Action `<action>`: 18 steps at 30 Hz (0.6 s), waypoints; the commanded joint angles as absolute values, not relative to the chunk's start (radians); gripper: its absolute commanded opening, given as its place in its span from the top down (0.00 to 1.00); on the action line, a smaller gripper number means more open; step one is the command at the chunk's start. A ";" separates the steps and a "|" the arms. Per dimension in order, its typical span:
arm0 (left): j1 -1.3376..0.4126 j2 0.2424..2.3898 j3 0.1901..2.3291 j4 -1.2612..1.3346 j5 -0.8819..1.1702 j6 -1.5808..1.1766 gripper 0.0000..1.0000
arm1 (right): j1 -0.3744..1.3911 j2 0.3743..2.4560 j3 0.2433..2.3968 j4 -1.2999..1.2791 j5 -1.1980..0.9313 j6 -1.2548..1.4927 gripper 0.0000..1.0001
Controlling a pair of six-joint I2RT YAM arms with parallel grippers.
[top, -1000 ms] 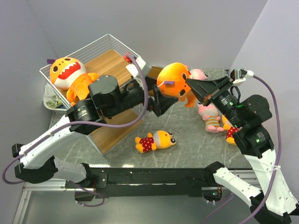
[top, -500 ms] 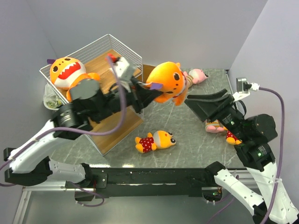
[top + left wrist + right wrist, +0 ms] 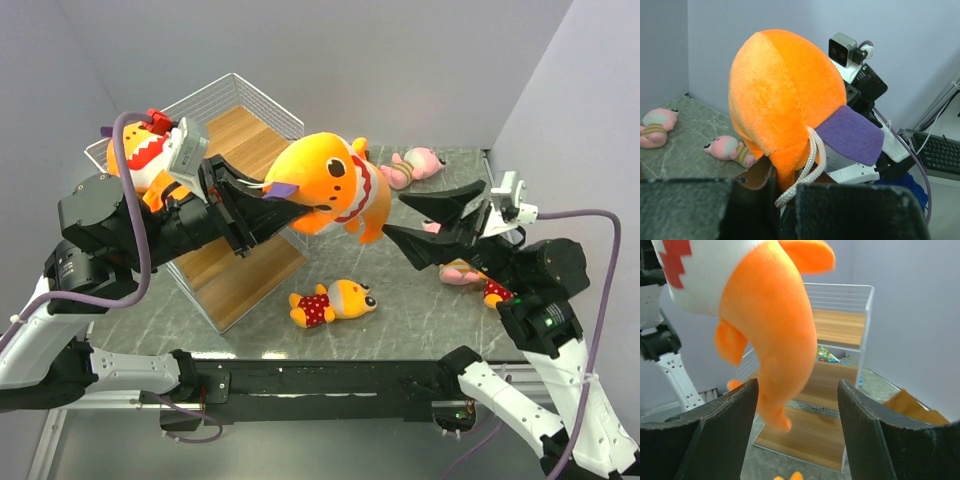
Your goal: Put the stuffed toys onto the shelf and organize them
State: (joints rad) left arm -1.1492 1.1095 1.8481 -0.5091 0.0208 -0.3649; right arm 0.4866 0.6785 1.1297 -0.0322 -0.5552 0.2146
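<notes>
A big orange shark (image 3: 325, 185) with a white toothy mouth hangs in the air over the middle of the table. My left gripper (image 3: 290, 205) is shut on its head end, beside a purple tag and a white cord loop (image 3: 812, 165). My right gripper (image 3: 393, 217) is open just right of the shark, its jaws apart and touching nothing; the shark's fin (image 3: 775, 350) hangs ahead of them. A second shark (image 3: 140, 160) sits on the shelf (image 3: 250, 110), partly hidden by my left arm. One small red-clothed toy (image 3: 335, 300) lies near the front. A pink toy (image 3: 418, 163) lies at the back.
More small toys (image 3: 462, 270) lie half hidden under my right arm. The shelf (image 3: 840, 327) stands left of centre with a colourful packet (image 3: 827, 354) on a middle board. A brown folded bag (image 3: 915, 410) lies beside it. Walls close in the left, back and right.
The shark has passed from my right gripper to my left. The left shut on it and carried it up and leftward; the right opened.
</notes>
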 commanded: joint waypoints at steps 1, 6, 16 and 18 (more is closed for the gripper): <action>-1.154 1.106 1.873 -0.522 0.064 -0.406 0.99 | 0.492 0.741 1.180 0.115 -0.701 0.228 0.28; -1.154 1.109 1.861 -0.523 0.069 -0.411 0.99 | 0.499 0.753 1.180 0.143 -0.698 0.252 0.29; -1.154 1.123 1.873 -0.515 0.042 -0.420 0.98 | 0.515 0.741 1.111 0.297 -0.698 0.391 1.00; -1.154 1.111 1.855 -0.497 0.012 -0.419 0.61 | 0.525 0.733 1.086 0.336 -0.678 0.475 1.00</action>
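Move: Roughly 8 cm left, 1 cm ahead and 5 cm above the right hand is the middle of the orange shark toy, its body and tail hanging nearer the open fingers. From the left hand, which holds it, it is about 5 cm right, 2 cm ahead and 4 cm up. Some 20 cm left and 7 cm ahead of that hand, 5 cm lower, sits the shelved shark; the dotted fox is 8 cm left, 6 cm ahead and 35 cm below the right hand. Reaching left about 2.5 cm towards the hanging body of the orange shark toy, the right hand turns some 10 degrees counter-clockwise, fingers open at first, then eases about 1 cm back and up as they shut and pinch the lower body. The left hand keeps its pinch at the fin-and-cord end and sinks about 1 cm. ##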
